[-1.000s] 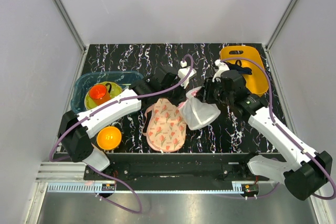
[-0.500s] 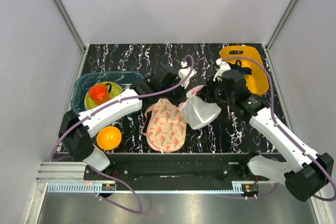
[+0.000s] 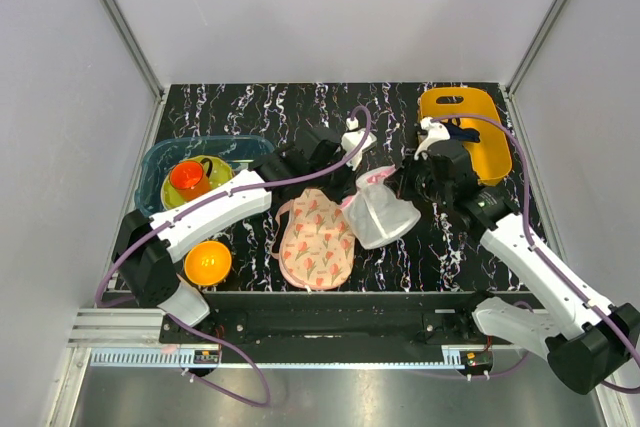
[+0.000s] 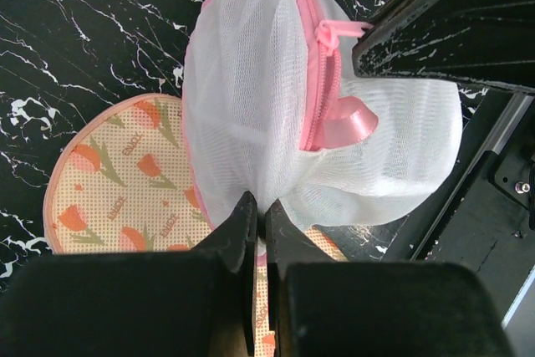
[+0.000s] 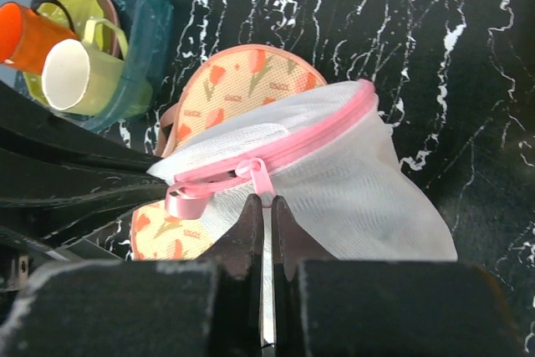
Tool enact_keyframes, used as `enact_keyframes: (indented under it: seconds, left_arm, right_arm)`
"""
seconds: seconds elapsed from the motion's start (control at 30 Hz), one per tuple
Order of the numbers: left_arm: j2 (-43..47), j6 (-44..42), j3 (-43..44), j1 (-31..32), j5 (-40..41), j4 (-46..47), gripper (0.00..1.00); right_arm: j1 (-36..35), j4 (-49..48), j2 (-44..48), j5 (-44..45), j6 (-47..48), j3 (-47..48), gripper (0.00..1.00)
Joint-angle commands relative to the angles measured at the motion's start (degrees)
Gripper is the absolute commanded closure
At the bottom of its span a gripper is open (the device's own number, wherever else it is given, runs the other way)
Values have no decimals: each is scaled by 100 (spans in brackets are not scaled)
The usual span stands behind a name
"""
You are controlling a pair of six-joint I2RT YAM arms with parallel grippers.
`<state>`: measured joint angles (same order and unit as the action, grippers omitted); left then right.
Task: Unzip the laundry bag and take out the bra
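Note:
The laundry bag (image 3: 380,215), white mesh with a pink zipper round its rim, is held up off the black marbled table between both arms. My left gripper (image 4: 261,206) is shut on a pinch of the bag's mesh (image 4: 251,98) at its lower edge. My right gripper (image 5: 267,200) is shut on the pink zipper pull (image 5: 262,178), beside a pink ribbon loop (image 5: 185,200). In the top view the right gripper (image 3: 402,180) meets the bag from the right and the left gripper (image 3: 347,171) from the upper left. The zipper looks partly open. The bra is hidden.
A floral peach pad (image 3: 315,237) lies flat under and to the left of the bag. A teal bin (image 3: 200,144) at left holds an orange cup (image 3: 188,177) and a green plate. An orange bowl (image 3: 207,262) sits near the left base. A yellow basket (image 3: 470,99) with a dark garment (image 3: 457,131) stands back right.
My right gripper has closed its jaws onto the zipper pull and its wrist has shifted slightly right. The left gripper and the bag have stayed nearly still.

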<state>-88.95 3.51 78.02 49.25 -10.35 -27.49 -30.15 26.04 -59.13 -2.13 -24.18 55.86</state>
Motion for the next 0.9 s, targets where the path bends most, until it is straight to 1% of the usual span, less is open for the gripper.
enact_keyframes:
  seconds: [0.0,0.13,0.2,0.23,0.27,0.33,0.37,0.4,0.43,0.47,0.5,0.53,0.6,0.67,0.73,0.8,0.87]
  left_arm:
    - [106,-52,179,23,-143,182,100]
    - [158,-192,100,31,-248,226,100]
    - [185,-315,64,32,-318,357,100]
    - [141,-524,99,32,-362,393,100]
    - [97,-587,152,32,-484,463,100]
    - [-104,-641,450,32,-608,472,83]
    - [-184,-650,555,32,-800,437,69]
    - [-254,-650,809,23,-906,376,45]
    - [-394,-693,925,23,-1029,280,34]
    - [-448,-737,1082,23,-1248,53,28]
    - [-492,-738,1188,14,-1302,-37,24]
    - [-509,-729,1320,5,-1355,-99,23]
    - [-422,-711,1321,-47,-1443,-134,21]
    - [-247,-615,1146,-83,-1706,111,18]
    - [-185,-553,936,-74,-1812,356,17]
    - [-272,-492,908,-74,-1743,393,17]
    - [-439,-430,995,-83,-1427,402,18]
  right_arm:
    - [27,67,104,608,151,-22,100]
    - [115,269,244,960,230,-31,100]
    - [211,418,420,899,169,100,100]
    - [211,550,551,829,134,171,100]
    - [211,586,613,654,99,232,100]
    - [220,630,701,390,-103,347,100]
    - [212,630,710,84,-235,347,100]
    - [211,621,728,-14,-314,304,100]
    - [211,595,719,-94,-358,242,100]
    - [211,604,736,-155,-437,189,100]
    - [220,604,763,-147,-455,76,100]
    - [220,656,833,-139,-456,22,100]
    - [220,700,956,-121,-464,-65,100]
    - [211,727,1096,-147,-429,-66,100]
    - [220,797,1115,-139,-386,-49,100]
    - [212,902,1080,-7,-306,-13,100]
    - [211,1016,1053,317,-254,-5,100]
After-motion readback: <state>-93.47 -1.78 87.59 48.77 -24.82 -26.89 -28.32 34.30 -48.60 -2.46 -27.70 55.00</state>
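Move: The right fingers hold the zipper pull at their tips; the laundry bag's body hangs about 6 cm back, 2 cm left and 8 cm below them. The left fingers pinch the bag's rim, with the pull some 10 cm right, 2 cm ahead and slightly higher, and the bag's body 8 cm right, 4 cm back and 6 cm below. From the left hand the tulip mat lies 9 cm back, 6 cm left, 15 cm down. Still pinching the zipper pull, the right fingers tug to the right, away from the left hand, about 3 cm, then draw back some 3.5 cm and up a little, staying shut as they come free of the pull. The left hand holds the rim at first, then opens wide and lets go, moving right and up over the bag about 4 cm each way while turning slightly clockwise. ##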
